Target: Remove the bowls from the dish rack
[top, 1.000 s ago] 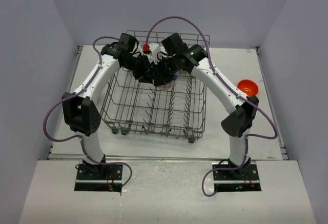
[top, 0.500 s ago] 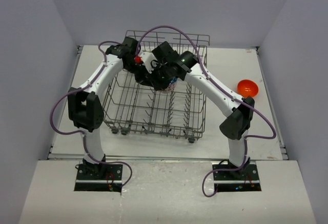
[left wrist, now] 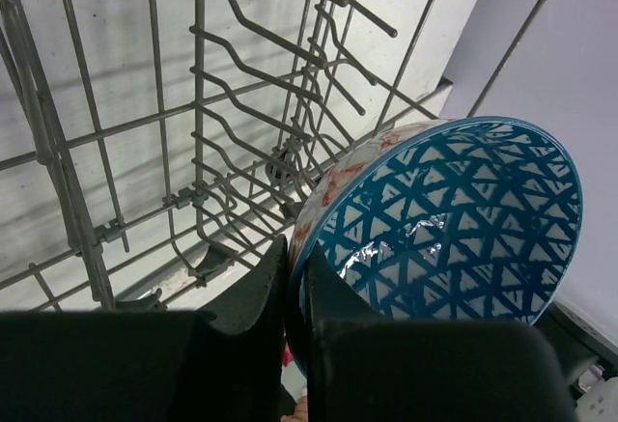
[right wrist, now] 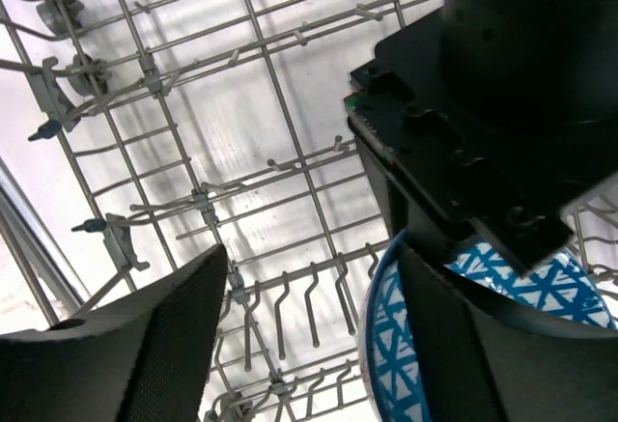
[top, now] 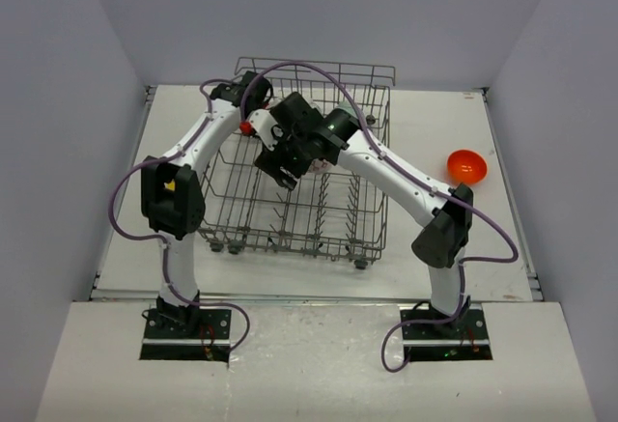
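Note:
A blue-and-white patterned bowl (left wrist: 454, 219) stands on edge over the dish rack (top: 299, 219). My left gripper (left wrist: 294, 253) is shut on its rim, one finger inside the bowl and one outside. My right gripper (right wrist: 311, 258) is open above the rack's tines, and the same bowl's rim (right wrist: 384, 354) lies just inside its right finger (right wrist: 454, 345). The left gripper's black body (right wrist: 502, 103) fills the upper right of the right wrist view. From above, both wrists meet over the rack's middle (top: 280, 156) and hide the bowl. An orange-red bowl (top: 466, 164) sits on the table at the right.
The rack's upright tines (right wrist: 314, 306) and tall wire sides (top: 314, 67) are below both grippers. The right arm (top: 386, 166) crosses over the rack's right half. White walls close in the table on three sides.
My right gripper has opened off the patterned bowl and swung left and nearer over the rack. My left gripper has closed on the bowl's rim.

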Controlling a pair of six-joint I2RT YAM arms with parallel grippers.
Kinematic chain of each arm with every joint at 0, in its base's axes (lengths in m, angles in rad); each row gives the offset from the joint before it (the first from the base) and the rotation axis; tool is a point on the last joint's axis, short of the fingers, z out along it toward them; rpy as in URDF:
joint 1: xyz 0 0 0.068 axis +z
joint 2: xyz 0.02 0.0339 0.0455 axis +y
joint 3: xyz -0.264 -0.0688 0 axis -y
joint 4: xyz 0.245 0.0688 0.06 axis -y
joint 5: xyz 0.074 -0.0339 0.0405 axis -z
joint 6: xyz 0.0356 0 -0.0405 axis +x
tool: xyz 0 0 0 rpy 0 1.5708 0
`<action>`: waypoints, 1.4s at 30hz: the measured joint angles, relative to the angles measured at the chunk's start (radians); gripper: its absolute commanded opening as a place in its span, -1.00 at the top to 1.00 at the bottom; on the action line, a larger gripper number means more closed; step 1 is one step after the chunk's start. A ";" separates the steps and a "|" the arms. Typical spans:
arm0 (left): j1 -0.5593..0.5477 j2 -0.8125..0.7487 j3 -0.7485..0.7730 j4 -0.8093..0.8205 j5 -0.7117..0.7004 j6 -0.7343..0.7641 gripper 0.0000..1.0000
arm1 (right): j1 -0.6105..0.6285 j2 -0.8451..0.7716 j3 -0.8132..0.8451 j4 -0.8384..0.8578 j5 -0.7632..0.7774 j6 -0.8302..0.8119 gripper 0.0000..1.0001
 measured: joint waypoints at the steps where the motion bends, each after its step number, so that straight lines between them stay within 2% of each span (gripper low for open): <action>1: 0.000 0.000 0.000 0.000 0.000 0.000 1.00 | 0.005 0.000 0.000 0.000 0.011 0.004 -0.53; 3: 0.000 0.000 0.001 0.013 0.003 -0.005 1.00 | 0.011 -0.001 0.001 -0.003 0.028 0.013 -0.71; 10: -0.001 0.000 0.006 0.089 0.037 -0.048 1.00 | 0.020 -0.005 0.097 -0.035 0.107 0.085 -0.98; 17: 0.004 -0.032 0.002 0.111 0.025 -0.060 1.00 | -0.023 -0.144 0.120 -0.011 0.257 0.134 -0.98; 22: 0.035 -0.112 -0.007 0.116 -0.039 -0.059 1.00 | -0.179 -0.267 0.102 0.012 0.267 0.244 -0.98; 26: 0.141 -0.205 -0.011 0.104 -0.119 -0.037 1.00 | -0.263 -0.373 -0.008 0.042 0.253 0.317 -0.98; 35: 0.499 -0.409 -0.018 0.024 -0.387 0.090 1.00 | -0.248 -0.419 -0.178 0.047 0.136 0.393 -0.98; 42: 0.574 -0.576 -0.130 0.014 -0.543 0.085 1.00 | -0.249 -0.418 -0.196 0.049 0.083 0.427 -0.98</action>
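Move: The left hand already holds the pink bowl with the blue inside. Open table lies beyond the rack's left rim, itself some 19 cm left; the flower-patterned bowl there is about 31 cm left, level in reach, 16 cm below. The blue zigzag bowl is 15 cm farther out and 6 cm left. From the right hand the green bowl lies about 18 cm ahead, 13 cm right, 14 cm below, with the pale ribbed bowl 11 cm left of it. The left fingers keep their pinch on the pink bowl's rim and, after a small nudge outward, carry it up about 12 cm and left about 30 cm over the rack's side, turning counter-clockwise. The right fingers, already parting, open fully and leave the rim, climbing and swinging right some 16 cm, turning clockwise, before sinking about 6 cm and easing back over the rack, still nearer the green bowl sideways. ##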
